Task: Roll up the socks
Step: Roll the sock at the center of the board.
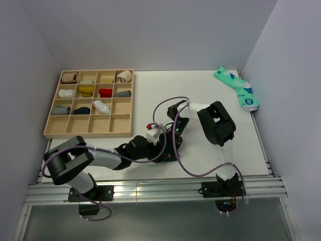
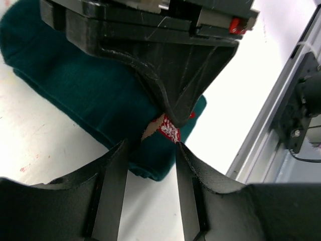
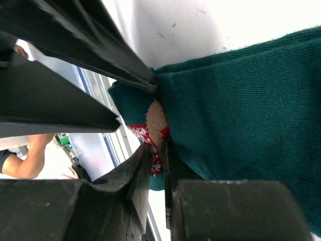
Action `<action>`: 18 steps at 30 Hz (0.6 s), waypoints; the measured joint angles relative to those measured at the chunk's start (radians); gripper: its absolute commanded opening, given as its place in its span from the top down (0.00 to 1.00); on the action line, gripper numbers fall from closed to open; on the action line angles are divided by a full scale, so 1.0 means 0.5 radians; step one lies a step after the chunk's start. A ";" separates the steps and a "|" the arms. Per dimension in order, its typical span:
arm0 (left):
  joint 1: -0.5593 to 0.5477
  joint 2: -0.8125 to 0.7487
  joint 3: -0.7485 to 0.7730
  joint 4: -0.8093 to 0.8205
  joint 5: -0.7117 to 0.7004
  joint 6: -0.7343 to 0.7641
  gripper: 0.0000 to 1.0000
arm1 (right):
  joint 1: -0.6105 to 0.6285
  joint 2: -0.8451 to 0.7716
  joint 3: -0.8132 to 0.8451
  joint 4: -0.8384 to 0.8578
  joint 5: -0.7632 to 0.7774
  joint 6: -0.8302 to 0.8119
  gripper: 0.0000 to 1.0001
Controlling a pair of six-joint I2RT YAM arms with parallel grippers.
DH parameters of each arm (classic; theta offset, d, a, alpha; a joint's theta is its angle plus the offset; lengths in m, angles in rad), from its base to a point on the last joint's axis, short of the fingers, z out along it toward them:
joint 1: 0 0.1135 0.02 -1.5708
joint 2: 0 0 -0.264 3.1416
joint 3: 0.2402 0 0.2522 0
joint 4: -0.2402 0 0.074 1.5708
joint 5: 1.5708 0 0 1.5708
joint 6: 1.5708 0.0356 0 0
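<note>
Two dark green socks lie flat, one on top of the other, on the white table; their cuff end bears a red-and-white figure (image 2: 170, 132). My right gripper (image 3: 159, 146) is shut on that cuff end, pinching the fabric at the figure (image 3: 150, 138); the rest of the socks (image 3: 241, 100) spreads away to the right. My left gripper (image 2: 150, 150) is open, its two fingers either side of the socks' corner without clamping it. The right gripper's finger (image 2: 178, 95) comes down just ahead of it. In the top view both grippers meet near the table's front middle (image 1: 160, 143), hiding the socks.
A wooden compartment tray (image 1: 120, 131) with several rolled socks stands at the back left. A mint-green pair (image 1: 238, 88) lies at the back right corner. The table's metal front rail (image 2: 266, 125) runs close beside the socks.
</note>
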 measured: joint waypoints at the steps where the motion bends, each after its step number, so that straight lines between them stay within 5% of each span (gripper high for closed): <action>1: 0.000 0.027 0.011 0.005 0.010 0.009 0.54 | 0.000 0.000 0.000 0.000 0.000 0.000 0.88; 6: 0.000 0.153 0.054 0.068 0.067 0.021 0.55 | 0.000 0.000 0.000 -0.001 0.003 0.001 0.88; 9: 0.000 0.182 0.056 0.101 0.079 0.016 0.65 | 0.000 0.000 0.000 -0.002 0.011 0.007 0.87; 13: 0.000 0.221 0.077 0.134 0.111 -0.034 1.00 | -0.001 -0.010 -0.018 0.015 0.029 0.043 0.71; 18: 0.001 0.282 0.125 0.143 0.150 -0.126 1.00 | -0.008 -0.115 -0.137 0.127 0.099 0.093 0.55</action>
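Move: The sock's bunched, folded end is about 3 cm to the left hand's right, roughly level with it fore and aft, and some 2 cm lower. The right fingers already pinch that end, right at their own hand point. From the left hand, the right fingertips are some 4 cm to the right and 2 cm down, and the sock's flat green part spreads out about 6 cm ahead, 6 cm right and 4 cm below. The left fingers shut on the near edge of the sock's folded end, pinching it, after the half-open hand eases about 2 cm to the right and 1 cm down onto it. The right hand holds its pinch until the left fingers are closing, then opens to let go and starts backing out some 1 cm to the right. ##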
